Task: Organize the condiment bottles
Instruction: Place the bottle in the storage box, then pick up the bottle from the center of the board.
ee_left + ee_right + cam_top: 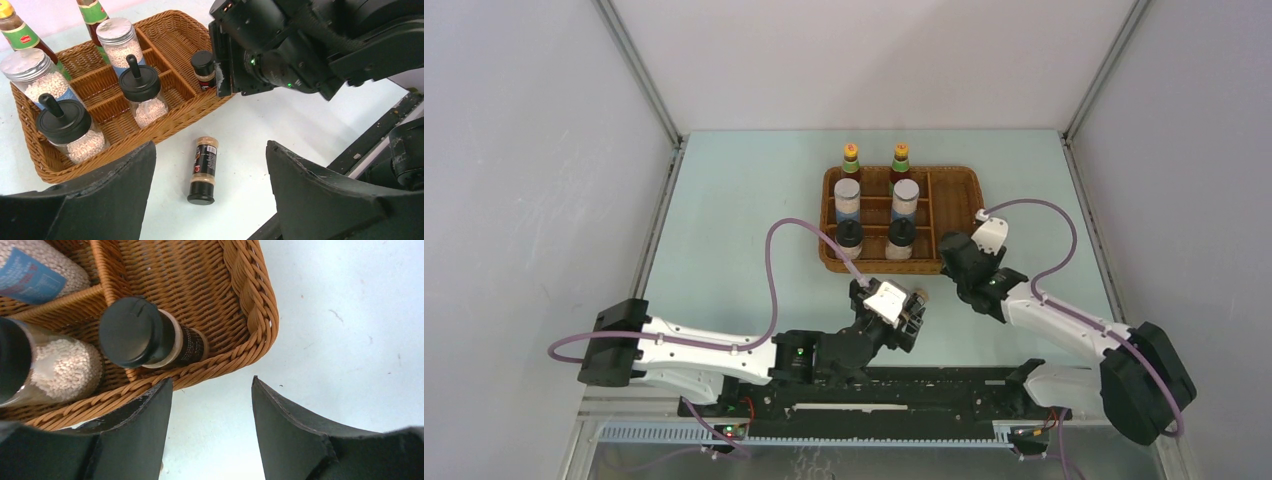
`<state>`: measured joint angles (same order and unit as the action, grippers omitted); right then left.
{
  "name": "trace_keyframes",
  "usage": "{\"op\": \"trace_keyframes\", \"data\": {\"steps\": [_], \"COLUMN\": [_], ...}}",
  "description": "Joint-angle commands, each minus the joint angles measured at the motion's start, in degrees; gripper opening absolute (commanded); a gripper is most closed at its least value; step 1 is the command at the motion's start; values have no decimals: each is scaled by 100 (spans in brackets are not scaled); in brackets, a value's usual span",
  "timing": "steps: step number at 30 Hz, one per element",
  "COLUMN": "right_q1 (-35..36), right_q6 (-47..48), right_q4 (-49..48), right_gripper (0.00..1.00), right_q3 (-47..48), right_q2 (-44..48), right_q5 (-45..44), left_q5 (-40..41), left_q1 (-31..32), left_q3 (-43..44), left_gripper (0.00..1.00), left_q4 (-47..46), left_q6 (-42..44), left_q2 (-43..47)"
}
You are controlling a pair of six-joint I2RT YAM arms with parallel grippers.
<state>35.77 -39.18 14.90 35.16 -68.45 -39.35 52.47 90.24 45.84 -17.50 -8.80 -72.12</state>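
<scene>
A tiny dark bottle [203, 170] with a black cap lies on its side on the table, just outside the wicker tray [170, 131]. My left gripper [210, 145] hovers above it, open and empty, its fingers on either side of the bottle. A second tiny dark bottle [150, 340] stands in the tray's near right corner. My right gripper [211, 379] is open and empty, over the table beside that corner of the tray. Two yellow-capped sauce bottles [851, 157], two silver-topped shakers [848, 197] and two black-capped white bottles [850, 240] stand in the tray's left columns.
The tray [969, 200] sits at the back middle of the table. Its single right-hand compartment [952, 210] holds nothing but the one tiny bottle. My right arm's wrist [300, 45] hangs close over the tray's near corner. The arms' base rail [874, 385] runs along the near edge.
</scene>
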Motion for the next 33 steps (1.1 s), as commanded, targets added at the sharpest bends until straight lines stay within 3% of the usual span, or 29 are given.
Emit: {"op": "trace_keyframes", "data": {"steps": [1,6,12,19,25,33], "right_q1": [192,481,1079,1719,1176,385], "right_q6": [357,727,692,160,385,740], "right_q4": [374,683,1893,2952,3034,2590], "right_gripper": [67,66,66,66,66,66], "right_q3": [383,527,990,1288,1558,1825], "right_q2": [451,872,1156,1527,1997,2339], "right_q5": [-225,-49,188,-242,-260,278], "left_q5": [303,176,-573,-1513,-2793,-3123], "left_q1": [-14,-276,-913,-1010,-1009,-1067], "left_q3": [204,-19,-37,177,423,660], "left_gripper": [85,85,85,85,85,84], "left_q4": [46,394,1475,2332,2428,2359], "left_q6": [-18,-423,-1410,-1917,-1819,-1543], "left_q2": [276,743,1314,647,-301,-1061]}}
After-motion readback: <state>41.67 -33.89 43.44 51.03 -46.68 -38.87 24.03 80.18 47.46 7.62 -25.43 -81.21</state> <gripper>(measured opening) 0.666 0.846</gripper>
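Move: The shaker bottle lies on the table in front of the storage box, about 6 cm ahead of the left hand, 5 cm to its right and 22 cm below. Beyond, in the box, are the nearer black-lidded jar, some 19 cm ahead and 3 cm right, and the small spice bottle, 18 cm ahead and 14 cm right. From the right hand that spice bottle stands 3 cm ahead and 5 cm left, slightly lower; the shaker is 9 cm back, 13 cm left and 7 cm down. The lying shaker bottle is approached by the open left hand, which first swings about 5 cm left and forward with a small rise, turns back, then sinks quickly to some 14 cm below its start, its wrist tipping fingers down by some 30 degrees. The spice bottle in the box is left behind as the right hand, still open, rises about 13 cm and draws back 5 cm, swinging left and returning. ##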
